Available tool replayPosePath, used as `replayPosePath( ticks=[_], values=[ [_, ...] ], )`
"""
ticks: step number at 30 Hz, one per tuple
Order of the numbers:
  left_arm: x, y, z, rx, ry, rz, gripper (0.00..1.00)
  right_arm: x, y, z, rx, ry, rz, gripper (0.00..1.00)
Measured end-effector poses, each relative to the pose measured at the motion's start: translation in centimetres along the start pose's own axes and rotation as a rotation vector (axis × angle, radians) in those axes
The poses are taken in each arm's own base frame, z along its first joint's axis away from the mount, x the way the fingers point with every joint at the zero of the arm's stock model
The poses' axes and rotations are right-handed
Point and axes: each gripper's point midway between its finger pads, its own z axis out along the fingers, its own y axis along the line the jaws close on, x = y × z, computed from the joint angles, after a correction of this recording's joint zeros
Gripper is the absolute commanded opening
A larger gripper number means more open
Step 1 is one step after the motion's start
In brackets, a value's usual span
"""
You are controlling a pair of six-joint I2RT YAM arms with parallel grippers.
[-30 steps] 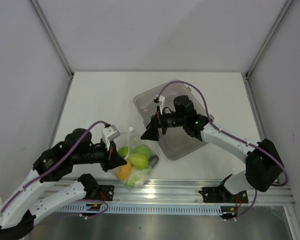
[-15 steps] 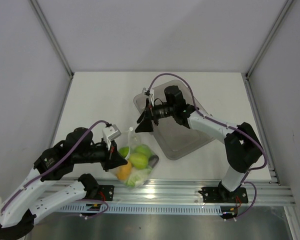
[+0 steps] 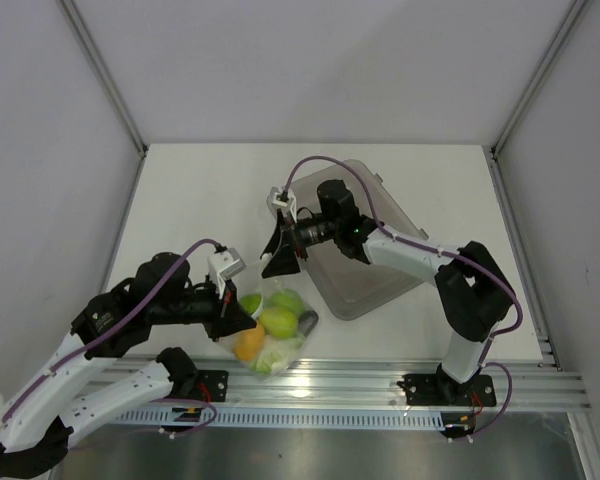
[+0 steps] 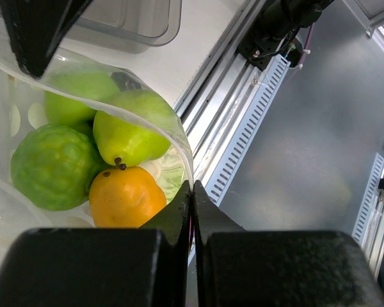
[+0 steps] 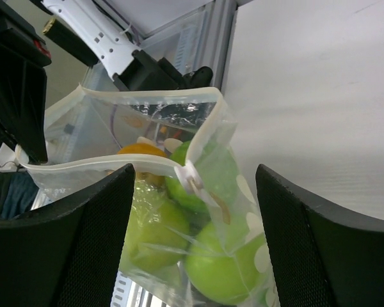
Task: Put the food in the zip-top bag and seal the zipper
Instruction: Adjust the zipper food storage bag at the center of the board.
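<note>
The zip-top bag [image 3: 280, 330] lies near the table's front edge with the food inside: green apples [image 5: 233, 268], a green pear [image 4: 131, 131], an orange citrus [image 4: 125, 195] and something white at the bottom. My left gripper [image 3: 242, 312] is shut on the bag's mouth edge [image 4: 191, 185] at its left side. My right gripper [image 3: 277, 258] is open, just above the bag's far end. In the right wrist view the white zipper [image 5: 115, 163] and its white slider [image 5: 193, 176] lie between my open fingers [image 5: 96, 243]. The mouth stands open.
The rigid grey translucent bin [image 3: 375, 250] lies behind the bag, under my right arm. The aluminium rail [image 3: 380, 380] runs along the front edge. A dark finger of the right gripper [image 4: 38, 32] shows in the left wrist view.
My right gripper has moved left and forward from over the grey bin to the bag's far end. The left gripper and bag have stayed put.
</note>
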Motion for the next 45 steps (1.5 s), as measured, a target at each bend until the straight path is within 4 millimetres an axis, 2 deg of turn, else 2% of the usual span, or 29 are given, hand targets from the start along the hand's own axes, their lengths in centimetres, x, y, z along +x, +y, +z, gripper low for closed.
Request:
replayPosePath(
  ticks=[8,11,13,14,16,17,19,20,26,29,32,34,37,38,40,41,45],
  values=[
    [0.0,0.0,0.0,-0.001,0.0,0.0,0.01,2.1,0.8,0.7,-0.037,0.004,0.044,0.78],
    [0.0,0.0,0.0,-0.001,0.0,0.001,0.01,2.6,0.8,0.6,-0.039,-0.001,0.061,0.72],
    [0.0,0.0,-0.1,-0.001,-0.001,0.002,0.01,2.5,0.8,0.6,-0.044,-0.008,0.061,0.61],
    [0.0,0.0,-0.1,-0.001,-0.002,0.002,0.01,2.3,0.9,0.7,-0.048,-0.013,0.059,0.52],
    [0.1,0.0,-0.1,-0.001,-0.003,0.003,0.01,2.1,1.0,0.7,-0.056,-0.019,0.057,0.4],
    [0.1,0.0,-0.2,-0.001,-0.002,0.003,0.01,2.1,1.1,0.8,-0.06,-0.02,0.059,0.29],
    [0.1,0.0,-0.2,-0.002,-0.003,0.003,0.01,2.0,1.1,0.9,-0.067,-0.024,0.06,0.18],
    [0.1,0.0,-0.2,-0.003,-0.004,0.004,0.01,2.1,1.2,0.9,-0.072,-0.023,0.067,0.0],
    [0.1,0.2,-0.4,-0.014,-0.012,0.005,0.01,2.3,1.0,1.0,-0.077,-0.023,0.091,0.0],
    [0.1,0.9,-0.6,-0.064,-0.023,-0.008,0.01,2.7,0.7,0.9,-0.056,-0.029,0.104,0.0],
    [0.2,2.6,-1.1,-0.172,-0.046,-0.043,0.15,3.2,0.3,0.4,0.017,-0.046,0.135,0.0],
    [0.2,4.1,-1.5,-0.268,-0.066,-0.084,0.13,3.0,0.4,-0.2,0.085,-0.068,0.134,0.0],
    [0.4,6.3,-2.2,-0.403,-0.086,-0.144,0.13,1.8,1.7,-1.7,0.185,-0.117,0.098,0.0],
    [0.5,6.9,-2.5,-0.447,-0.089,-0.16,0.19,1.3,2.4,-2.1,0.214,-0.137,0.079,0.0],
    [0.6,7.9,-2.8,-0.51,-0.095,-0.19,0.25,0.5,3.8,-2.8,0.26,-0.171,0.048,0.0],
    [0.7,8.3,-2.8,-0.536,-0.093,-0.201,0.39,0.2,4.5,-3.3,0.287,-0.191,0.034,0.0],
    [0.6,9.7,-2.9,-0.621,-0.095,-0.24,0.58,-0.8,7.5,-4.4,0.354,-0.249,-0.012,0.0]
  ],
)
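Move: The zipper's white slider stands on the bag's rim just off the right hand's open fingers, about 2 cm back, 1 cm left and 1 cm lower. From this hand the apple lies some 6 cm back, 2 cm right, and the bumpy green fruit about 7 cm back, 7 cm left, both roughly 11 cm down. The left hand pinches the rim's near corner; from it the slider is about 14 cm ahead, 3 cm right and level, the mango almost straight below by 11 cm. The right hand eases back about 2 cm and slightly down onto the slider and shuts its fingers on it, then, still pinching, draws it upward by about 7 cm and some 5 cm to the right, drifting a little back as the wrist turns clockwise. As that pull gets going, the left hand, until then still on the near corner of the rim, swings forward and left about 9 cm, sinking some 3 cm and turning counter-clockwise about 35 degrees, its fingers opening roughly halfway to let the rim go. ##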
